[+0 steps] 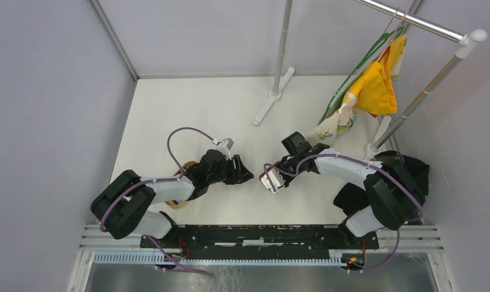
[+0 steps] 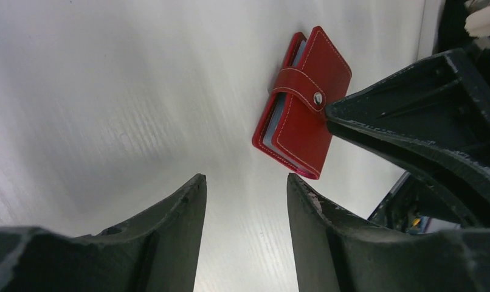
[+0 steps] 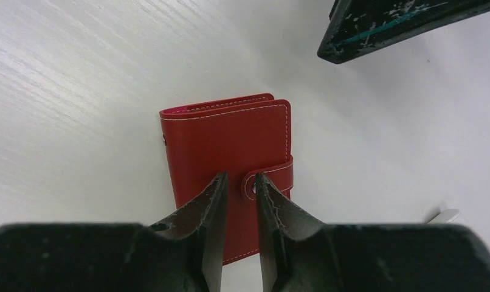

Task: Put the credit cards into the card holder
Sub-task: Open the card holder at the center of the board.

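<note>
The card holder (image 3: 224,134) is a red wallet lying shut on the white table, its tab snapped over the cover. My right gripper (image 3: 240,177) hovers over it, jaws parted by a narrow gap. The rounded end of the tab sits in that gap, touching only the right finger. In the left wrist view the card holder (image 2: 303,109) lies ahead and to the right, with the right arm's fingers (image 2: 400,115) at its snap. My left gripper (image 2: 244,179) is open and empty, just short of the holder's near corner. The credit cards' edges show between the covers.
A tan wooden tray (image 1: 186,165) lies mostly under the left arm. A clothes rack's base (image 1: 273,97) stands at the back, with a yellow garment (image 1: 376,85) hanging at the right. Black cloth (image 1: 413,170) is bunched by the right arm.
</note>
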You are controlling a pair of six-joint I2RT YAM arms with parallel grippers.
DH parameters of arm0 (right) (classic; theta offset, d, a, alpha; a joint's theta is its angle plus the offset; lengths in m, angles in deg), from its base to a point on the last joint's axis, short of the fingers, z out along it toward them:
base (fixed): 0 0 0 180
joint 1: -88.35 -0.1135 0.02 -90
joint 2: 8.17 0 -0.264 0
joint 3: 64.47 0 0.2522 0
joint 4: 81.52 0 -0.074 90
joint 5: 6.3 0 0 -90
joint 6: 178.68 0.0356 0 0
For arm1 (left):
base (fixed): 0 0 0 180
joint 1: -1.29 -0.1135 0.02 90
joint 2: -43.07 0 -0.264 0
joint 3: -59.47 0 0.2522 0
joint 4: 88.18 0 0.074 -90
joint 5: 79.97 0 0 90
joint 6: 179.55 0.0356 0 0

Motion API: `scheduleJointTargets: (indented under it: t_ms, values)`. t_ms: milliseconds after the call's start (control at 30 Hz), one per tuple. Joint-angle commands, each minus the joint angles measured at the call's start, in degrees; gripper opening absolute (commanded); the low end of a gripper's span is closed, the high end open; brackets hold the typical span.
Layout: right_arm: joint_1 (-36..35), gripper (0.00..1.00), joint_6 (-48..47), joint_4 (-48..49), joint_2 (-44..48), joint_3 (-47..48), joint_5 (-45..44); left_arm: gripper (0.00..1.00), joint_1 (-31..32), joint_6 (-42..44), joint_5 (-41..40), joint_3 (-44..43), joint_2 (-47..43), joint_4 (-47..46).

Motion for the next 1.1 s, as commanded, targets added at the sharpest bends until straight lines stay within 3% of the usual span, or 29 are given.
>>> scheduleJointTargets:
  t_ms: [0, 200, 467, 800, 933, 1067]
  values:
    - [-0.5, 0.3, 1.4, 1.9, -0.7, 2.1, -2.6, 0.57, 1.1, -11.4, -1.8, 0.0, -0.6, -6.5]
    - [-0.7, 0.31, 1.9, 2.1, -1.3, 2.2, -3.0, 0.57, 4.2, -18.6, -6.2, -1.0, 2.1, -6.5]
    - [-0.7, 0.31, 2.4, 2.5, -1.6, 2.1, -3.4, 0.49, 7.4, -23.9, -9.9, -2.8, 6.3, -8.3]
    - [-0.8, 0.31, 2.5, 2.7, -1.1, 1.8, -3.8, 0.42, 8.0, -25.3, -6.9, -6.4, 15.3, -13.1]
    - [-0.7, 0.31, 2.5, 2.6, -1.3, 1.8, -3.6, 0.31, 8.0, -24.5, -6.5, -7.4, 16.7, -13.1]
    - [-0.7, 0.31, 2.4, 2.7, -1.2, 1.7, -3.9, 0.1, 8.0, -21.9, -6.8, -8.8, 17.2, -10.8]
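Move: The card holder lies flat under my right fingers, its middle about 1 cm below their tips and 1 cm back, level sideways; its open, strapped edge faces forward. From my half-open left hand, the holder's middle is some 10 cm to the right, 2 cm back and 3 cm lower, with the forward-left corner nearest. The oval basket sits about 20 cm to the left of that hand, 2 cm back and 3 cm lower. I bring my left hand about 6 cm to the right and, after a small early rise, 2 cm down onto the holder's forward-left corner, tilting the fingers some 15 degrees steeper and narrowing them on the top cover's edge, mostly near the end. My right hand stays over the strap, easing about 1 cm forward with its fingers slightly apart, their tips against the cover by the snap. ##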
